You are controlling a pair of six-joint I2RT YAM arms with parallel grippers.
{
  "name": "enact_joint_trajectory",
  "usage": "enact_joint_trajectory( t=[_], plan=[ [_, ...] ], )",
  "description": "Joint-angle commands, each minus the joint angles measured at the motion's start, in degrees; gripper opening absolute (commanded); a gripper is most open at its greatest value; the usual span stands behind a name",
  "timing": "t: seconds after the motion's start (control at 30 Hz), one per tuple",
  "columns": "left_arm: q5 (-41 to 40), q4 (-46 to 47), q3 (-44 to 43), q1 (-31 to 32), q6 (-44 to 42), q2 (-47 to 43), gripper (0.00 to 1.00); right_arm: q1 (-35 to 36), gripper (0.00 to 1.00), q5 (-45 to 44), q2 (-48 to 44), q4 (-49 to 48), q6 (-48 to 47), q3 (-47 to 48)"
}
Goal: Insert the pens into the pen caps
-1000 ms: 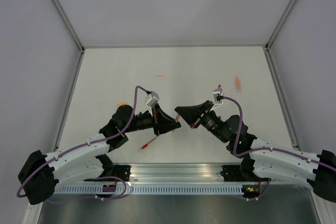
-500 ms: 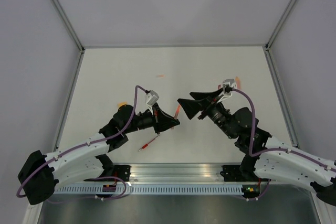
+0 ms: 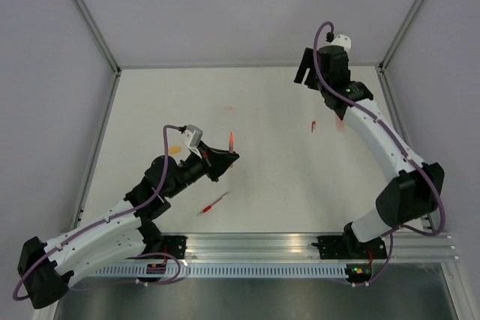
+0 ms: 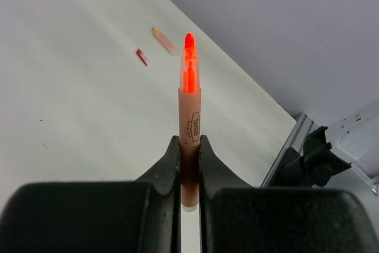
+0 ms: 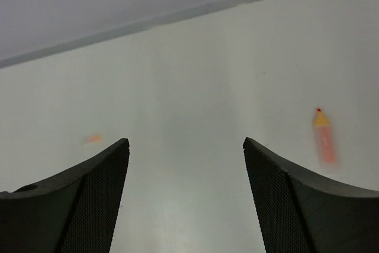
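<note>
My left gripper (image 3: 223,157) (image 4: 189,141) is shut on a pale orange pen (image 4: 190,119) with a bright orange end (image 3: 232,139), held tilted above the table's left middle. My right gripper (image 3: 305,73) (image 5: 185,141) hangs open and holds nothing, high over the back right. A red pen (image 3: 214,204) lies near the front. A pale orange pen (image 5: 324,138) (image 4: 164,41) lies at the right, partly behind the right arm in the top view. Beside it is a small red cap (image 3: 313,126) (image 4: 142,57). A small orange cap (image 3: 229,109) (image 5: 92,139) lies towards the back.
Another small orange piece (image 3: 174,149) lies beside the left arm's wrist. A metal frame (image 3: 397,140) runs along the white table's edges, with grey walls behind and at both sides. The rail (image 3: 255,245) holding the arm bases spans the near edge.
The grippers were tip to tip at mid-table; the right one opened, let go and swung up to the back right. The left one stayed shut on the orange pen and drew back left.
</note>
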State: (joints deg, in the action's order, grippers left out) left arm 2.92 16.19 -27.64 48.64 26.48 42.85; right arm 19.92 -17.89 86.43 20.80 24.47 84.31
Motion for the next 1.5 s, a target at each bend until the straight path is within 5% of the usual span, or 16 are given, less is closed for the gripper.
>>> enact_joint_trajectory(
  t=[0.0, 0.17, 0.53, 0.73, 1.17, 1.47],
  plan=[
    [-3.9, 0.5, 1.2, 0.1, -2.2, -1.6, 0.02, -5.8, 0.82, 5.1, 5.7, 13.9, -6.2, 4.3],
    [-3.2, 1.5, 1.9, 0.1, -1.5, -2.3, 0.02, -7.4, 0.77, 6.3, 11.5, 12.6, -12.1, 1.6],
    [-15.5, -1.2, 5.0, 0.1, -0.1, -9.5, 0.02, -5.1, 0.64, 12.9, 17.1, 6.6, -8.3, -1.9],
    [-14.6, -0.6, 5.6, 0.1, -0.6, -11.9, 0.02, -2.5, 0.63, 14.4, 17.5, 4.0, -5.8, -3.5],
    [-17.6, -1.4, 7.9, 0.1, 0.5, -18.6, 0.02, 8.5, 0.61, 24.4, 21.2, -19.2, -16.3, -6.4],
    [-18.7, -2.6, 8.1, 0.1, 1.4, -20.7, 0.02, 8.6, 0.63, 31.2, 35.5, -25.1, -20.5, 7.5]
  ],
)
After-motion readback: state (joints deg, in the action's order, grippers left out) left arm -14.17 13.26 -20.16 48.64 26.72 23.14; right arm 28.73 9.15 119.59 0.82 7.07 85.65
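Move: The orange cap on the table lies about 9 cm ahead of the empty right gripper, 24 cm to its left and some 28 cm below. The red cap is only 3 cm ahead and 6 cm to the right of that gripper; the pink marker is 5 cm ahead and 15 cm to the right, both about as low. From the left gripper, already holding the orange pen, the orange cap lies roughly 31 cm ahead, 2 cm left and 24 cm below. Sink the right gripper steeply, easing a little right at first, then sweep it left towards the orange cap, edging forward and dipping again at the end: overall about 21 cm down and 18 cm left. Turn it some 40 degrees counter-clockwise and narrow its still-open fingers somewhat. Meanwhile draw the left gripper about 7 cm left, turning counter-clockwise and keeping its grip on the orange pen. ##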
